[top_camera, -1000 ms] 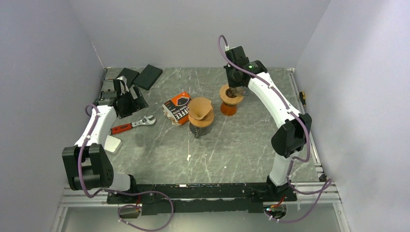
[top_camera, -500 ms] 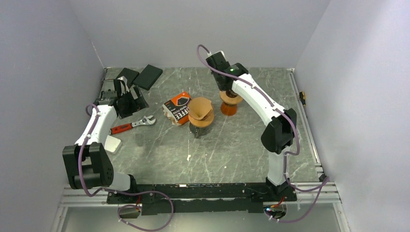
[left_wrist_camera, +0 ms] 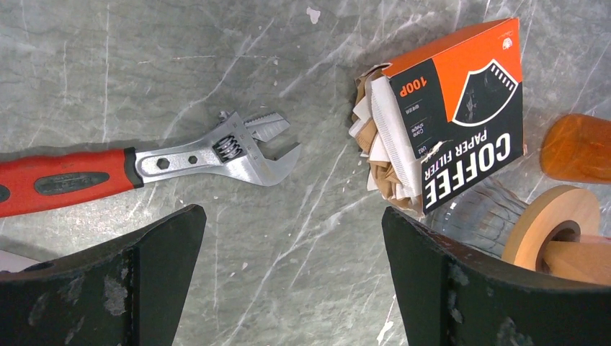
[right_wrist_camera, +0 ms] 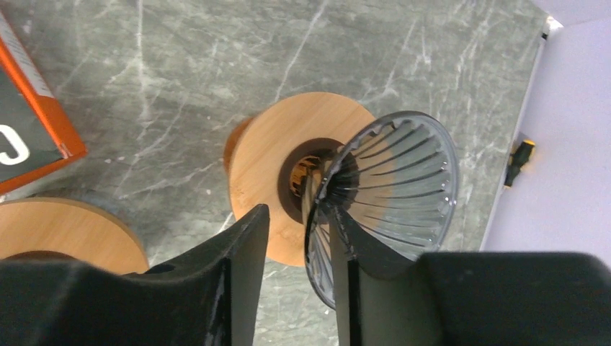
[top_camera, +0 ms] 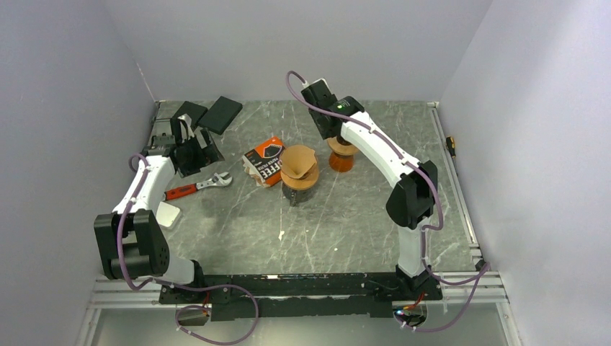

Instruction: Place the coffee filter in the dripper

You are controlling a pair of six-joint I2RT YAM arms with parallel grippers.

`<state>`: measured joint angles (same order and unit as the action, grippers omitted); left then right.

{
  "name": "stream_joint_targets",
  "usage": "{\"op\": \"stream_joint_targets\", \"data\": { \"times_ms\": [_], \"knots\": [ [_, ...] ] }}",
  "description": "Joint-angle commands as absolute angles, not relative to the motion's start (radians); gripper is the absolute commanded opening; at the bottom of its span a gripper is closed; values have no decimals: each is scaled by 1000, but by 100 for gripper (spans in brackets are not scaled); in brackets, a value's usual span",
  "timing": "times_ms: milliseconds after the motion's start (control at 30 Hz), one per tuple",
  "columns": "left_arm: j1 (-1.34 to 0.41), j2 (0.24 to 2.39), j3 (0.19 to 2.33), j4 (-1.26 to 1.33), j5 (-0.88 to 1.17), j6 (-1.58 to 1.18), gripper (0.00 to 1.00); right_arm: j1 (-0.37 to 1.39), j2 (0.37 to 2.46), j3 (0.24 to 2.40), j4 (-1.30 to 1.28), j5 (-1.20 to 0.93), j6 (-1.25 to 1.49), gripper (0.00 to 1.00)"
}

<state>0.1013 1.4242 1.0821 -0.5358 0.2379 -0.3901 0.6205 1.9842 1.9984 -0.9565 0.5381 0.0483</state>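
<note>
A brown paper coffee filter (top_camera: pixel 299 162) sits as a cone on a wooden collar atop a glass vessel (top_camera: pixel 297 189) mid-table. More filters (left_wrist_camera: pixel 378 144) spill from the orange and black filter box (left_wrist_camera: pixel 461 108). The dripper, a clear ribbed glass cone (right_wrist_camera: pixel 403 173), leans tilted on the wooden ring (right_wrist_camera: pixel 277 155) of an orange stand (top_camera: pixel 341 160). My right gripper (right_wrist_camera: pixel 299 213) is right over it, open. One finger is inside the cone against its rim, the other stands off it with a gap. My left gripper (left_wrist_camera: pixel 292 216) hangs wide open and empty above the table near the wrench, far left.
A red-handled adjustable wrench (left_wrist_camera: pixel 166 162) lies left of the filter box. Two black flat pads (top_camera: pixel 220 114) rest at the back left corner, and a white block (top_camera: pixel 168 214) lies by the left arm. Walls close in on the left, back and right.
My right arm has swung left over the orange stand, and its jaws have opened from shut on the dripper's rim. The left arm has stayed put.
</note>
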Motion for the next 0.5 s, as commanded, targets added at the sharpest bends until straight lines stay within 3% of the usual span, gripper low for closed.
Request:
{"op": "stream_joint_targets", "data": {
  "times_ms": [0, 300, 467],
  "knots": [
    [104, 1423, 1117, -503, 270, -403, 99, 610, 1932, 2013, -886, 418, 71, 44],
    [78, 1485, 1266, -495, 352, -406, 100, 507, 1871, 1996, -824, 77, 172, 64],
    [-14, 1553, 1410, -537, 297, -370, 100, 413, 1817, 1934, -784, -59, 226, 68]
  ]
}}
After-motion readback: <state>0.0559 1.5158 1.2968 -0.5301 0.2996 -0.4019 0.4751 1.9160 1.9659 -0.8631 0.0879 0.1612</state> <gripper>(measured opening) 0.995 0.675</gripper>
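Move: The clear dripper leans in the wooden collar, its opening to the right; its middle is about 5 cm to the right of my right hand and 4 cm below, its rim between my part-open fingertips. The collar under it sits 8 cm below me; the paper filter's dripper is 8 cm to my left and 5 cm back. From my left hand the paper filter lies about 22 cm right, with the coffee box 12 cm right, 3 cm ahead and 11 cm below. I roll my right hand some 25 degrees, left side rising, as its fingertips swing about 3 cm left at the clear dripper's rim, then turn back right a little and lift about 1.5 cm, the already parted fingers opening wider. Meanwhile my empty left hand, still wide open, climbs about 5 cm and reaches 5 cm forward and slightly right over the table. ##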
